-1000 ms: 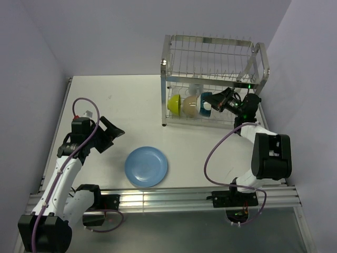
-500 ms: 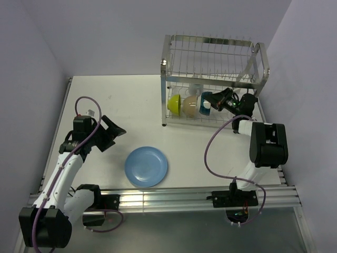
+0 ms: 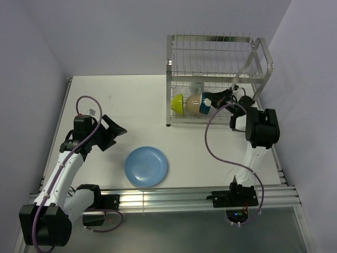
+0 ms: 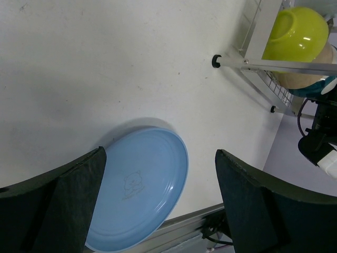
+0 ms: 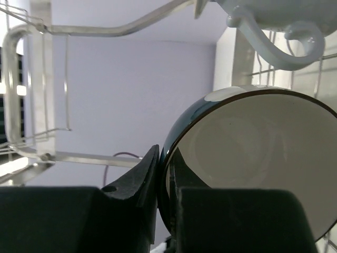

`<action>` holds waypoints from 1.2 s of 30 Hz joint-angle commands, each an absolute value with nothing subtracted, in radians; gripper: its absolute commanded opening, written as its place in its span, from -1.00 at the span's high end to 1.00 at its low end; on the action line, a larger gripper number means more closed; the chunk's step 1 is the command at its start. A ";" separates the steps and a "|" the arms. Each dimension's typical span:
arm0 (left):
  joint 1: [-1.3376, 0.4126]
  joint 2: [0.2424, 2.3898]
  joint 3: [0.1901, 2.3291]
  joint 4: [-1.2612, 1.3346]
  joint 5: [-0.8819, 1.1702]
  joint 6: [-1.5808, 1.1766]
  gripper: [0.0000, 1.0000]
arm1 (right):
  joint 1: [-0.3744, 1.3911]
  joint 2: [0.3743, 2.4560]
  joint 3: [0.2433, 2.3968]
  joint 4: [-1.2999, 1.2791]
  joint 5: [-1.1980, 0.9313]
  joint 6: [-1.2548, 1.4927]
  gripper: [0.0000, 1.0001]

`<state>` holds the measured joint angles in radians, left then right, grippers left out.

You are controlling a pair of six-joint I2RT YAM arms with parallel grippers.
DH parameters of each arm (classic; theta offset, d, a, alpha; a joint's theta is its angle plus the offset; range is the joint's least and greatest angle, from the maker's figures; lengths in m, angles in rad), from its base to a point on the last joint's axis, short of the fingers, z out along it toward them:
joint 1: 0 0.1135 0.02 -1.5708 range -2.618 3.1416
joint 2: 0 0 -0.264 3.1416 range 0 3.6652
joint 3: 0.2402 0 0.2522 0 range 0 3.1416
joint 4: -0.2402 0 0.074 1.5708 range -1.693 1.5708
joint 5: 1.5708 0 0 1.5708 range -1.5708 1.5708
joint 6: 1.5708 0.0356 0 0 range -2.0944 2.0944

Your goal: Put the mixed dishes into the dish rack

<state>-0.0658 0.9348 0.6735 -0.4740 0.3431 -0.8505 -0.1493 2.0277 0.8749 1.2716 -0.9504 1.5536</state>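
The dish rack (image 3: 210, 38) stands at the back right. On its lower shelf the lime-green bowl (image 3: 177, 103) and the cream bowl (image 3: 194, 103) stand on edge side by side. My right gripper (image 3: 220, 101) reaches into that shelf, shut on the rim of the dark bowl with white inside (image 5: 253, 158), which sits against the cream bowl. The pale mug (image 5: 274, 21) hangs just above it. The blue plate (image 3: 146, 166) lies flat near the front edge. My left gripper (image 3: 108, 132) hovers open to the plate's left, with the plate (image 4: 137, 190) below its fingers and untouched.
The rack's front leg (image 4: 216, 61) and lower rail show in the left wrist view. Rack wires (image 5: 47, 79) close in on the right gripper. The aluminium rail (image 3: 168, 196) runs along the table's near edge. Walls stand close on the left and right.
The right arm has pushed deeper into the lower shelf with the dark bowl, and the whole rack has slid slightly to the right. The left arm has barely moved.
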 commanded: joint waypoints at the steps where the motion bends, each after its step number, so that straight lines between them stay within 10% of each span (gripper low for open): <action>1: -0.061 0.946 0.678 -0.430 0.370 -0.838 -0.82 | -0.183 2.072 0.926 1.761 -0.980 1.700 1.00; 17: -0.061 0.977 0.666 -0.388 0.411 -0.836 -0.81 | -0.187 1.993 0.894 1.362 -0.956 1.378 1.00; 36: -0.061 0.936 0.669 -0.411 0.425 -0.833 -0.82 | -0.175 1.832 0.845 0.875 -0.844 1.031 -0.07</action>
<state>-0.0658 0.9638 0.6727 -0.4301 0.4038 -0.8505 -0.1677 1.9274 0.8494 1.0149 -0.9001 1.1641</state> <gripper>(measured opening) 0.909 0.526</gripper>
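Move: The right hand already has the blue bowl by its rim, on edge in the lower shelf of the dish rack, the bowl's middle about 2 cm ahead, 2 cm left and 5 cm below. Next to it the beige bowl sits some 6 cm left and 2 cm ahead, the green bowl 12 cm left and 2 cm ahead, the mug 10 cm ahead and 4 cm left, all about 5 cm lower. From the idle left hand the blue bowl is roughly 18 cm ahead and 38 cm right. Almost on the spot, the right hand first keeps its pinch on the blue bowl's rim beside the beige bowl, rolling about its own pointing direction, counter-clockwise seen from behind the wrist, some 15 degrees in all. Then the fingers open to about half and let go of the rim while the hand sinks about 2 cm and eases 1 cm or so to the right. ##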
